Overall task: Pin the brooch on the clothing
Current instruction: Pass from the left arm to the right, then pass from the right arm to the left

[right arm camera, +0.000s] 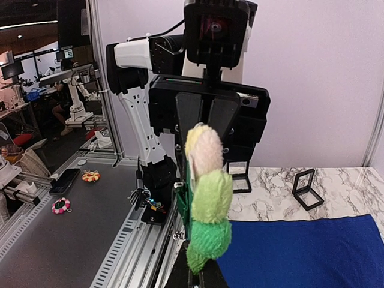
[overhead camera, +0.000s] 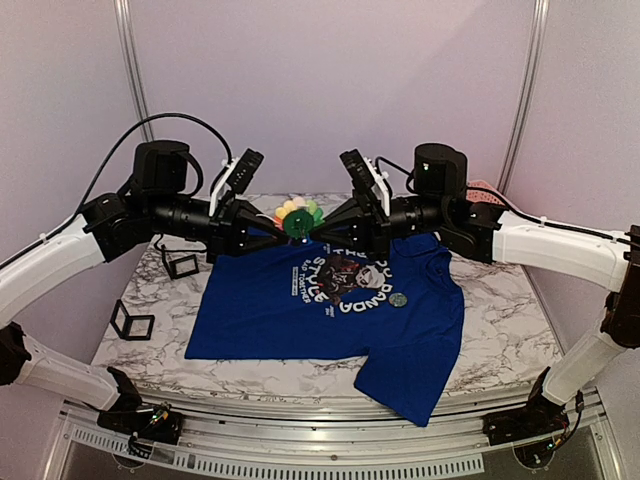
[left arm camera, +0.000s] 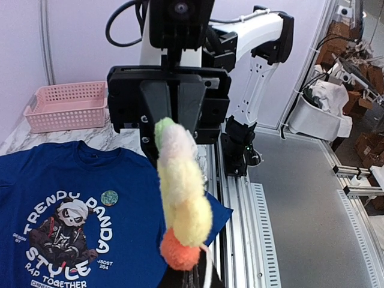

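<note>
The brooch (overhead camera: pixel 295 215), a fluffy flower with yellow, pink, green and orange petals on a green backing, hangs in the air above the clothing (overhead camera: pixel 300 320). That clothing is a royal-blue T-shirt with a white-lettered panda print, spread flat on the marble table. My left gripper (overhead camera: pixel 278 232) comes in from the left and is shut on the brooch (left arm camera: pixel 182 192). My right gripper (overhead camera: pixel 318 230) meets it from the right, shut on the brooch's (right arm camera: pixel 210 198) other side. Each wrist view shows the flower edge-on, rising from its own fingers and hiding the fingertips.
A round grey disc (overhead camera: pixel 398 299) lies on the shirt's chest, right of the print. Two black open-frame cubes (overhead camera: pixel 132 322) (overhead camera: pixel 181 264) stand on the table to the left. A pink lattice basket (left arm camera: pixel 69 105) sits at the back right corner.
</note>
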You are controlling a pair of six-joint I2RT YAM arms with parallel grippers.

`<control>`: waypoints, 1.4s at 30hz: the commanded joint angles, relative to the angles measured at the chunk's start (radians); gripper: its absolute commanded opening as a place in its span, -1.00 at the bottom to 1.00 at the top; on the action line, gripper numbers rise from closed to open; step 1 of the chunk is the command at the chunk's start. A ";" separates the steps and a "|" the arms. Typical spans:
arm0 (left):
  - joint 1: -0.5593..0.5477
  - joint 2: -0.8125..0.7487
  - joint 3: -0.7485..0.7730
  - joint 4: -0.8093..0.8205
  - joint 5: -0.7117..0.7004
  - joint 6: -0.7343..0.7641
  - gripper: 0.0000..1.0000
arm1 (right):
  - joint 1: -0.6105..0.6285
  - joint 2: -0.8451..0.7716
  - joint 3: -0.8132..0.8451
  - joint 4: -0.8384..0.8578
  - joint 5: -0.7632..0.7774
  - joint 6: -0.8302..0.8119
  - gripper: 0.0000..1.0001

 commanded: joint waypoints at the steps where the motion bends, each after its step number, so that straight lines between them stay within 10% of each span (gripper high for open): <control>1: -0.017 -0.013 -0.024 -0.011 -0.009 0.033 -1.00 | -0.005 0.002 -0.011 0.027 -0.031 0.005 -1.00; 12: -0.017 -0.017 -0.032 -0.085 -0.051 0.103 -0.79 | -0.005 -0.019 0.024 -0.158 0.083 -0.080 -1.00; 33: -0.018 0.006 0.075 -0.208 -0.160 0.214 0.53 | -0.003 0.011 0.100 -0.372 0.137 -0.147 -1.00; 42: -0.023 0.072 0.187 -0.314 -0.244 0.218 0.54 | 0.017 0.057 0.121 -0.481 0.233 -0.228 -1.00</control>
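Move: The brooch is already pinched from both sides, its middle about 2 cm to the left gripper's right and a centimetre ahead and above. From the right gripper it lies about 2 cm left, again a centimetre ahead and above. Counted from the left gripper, the panda print on the clothing lies roughly 25 cm ahead, 8 cm right and 30 below; the green round patch lies some 22 cm ahead, 20 right, equally low. Keep the right fingers shut on the brooch and sink both grippers about 2.5 cm together; meanwhile spread the left fingers wide so their pads come off the petals. Then raise the left gripper back up and slightly forward, while the right one sinks to about 5 cm below its start, easing forward and dipping its fingertips some 15 degrees. ##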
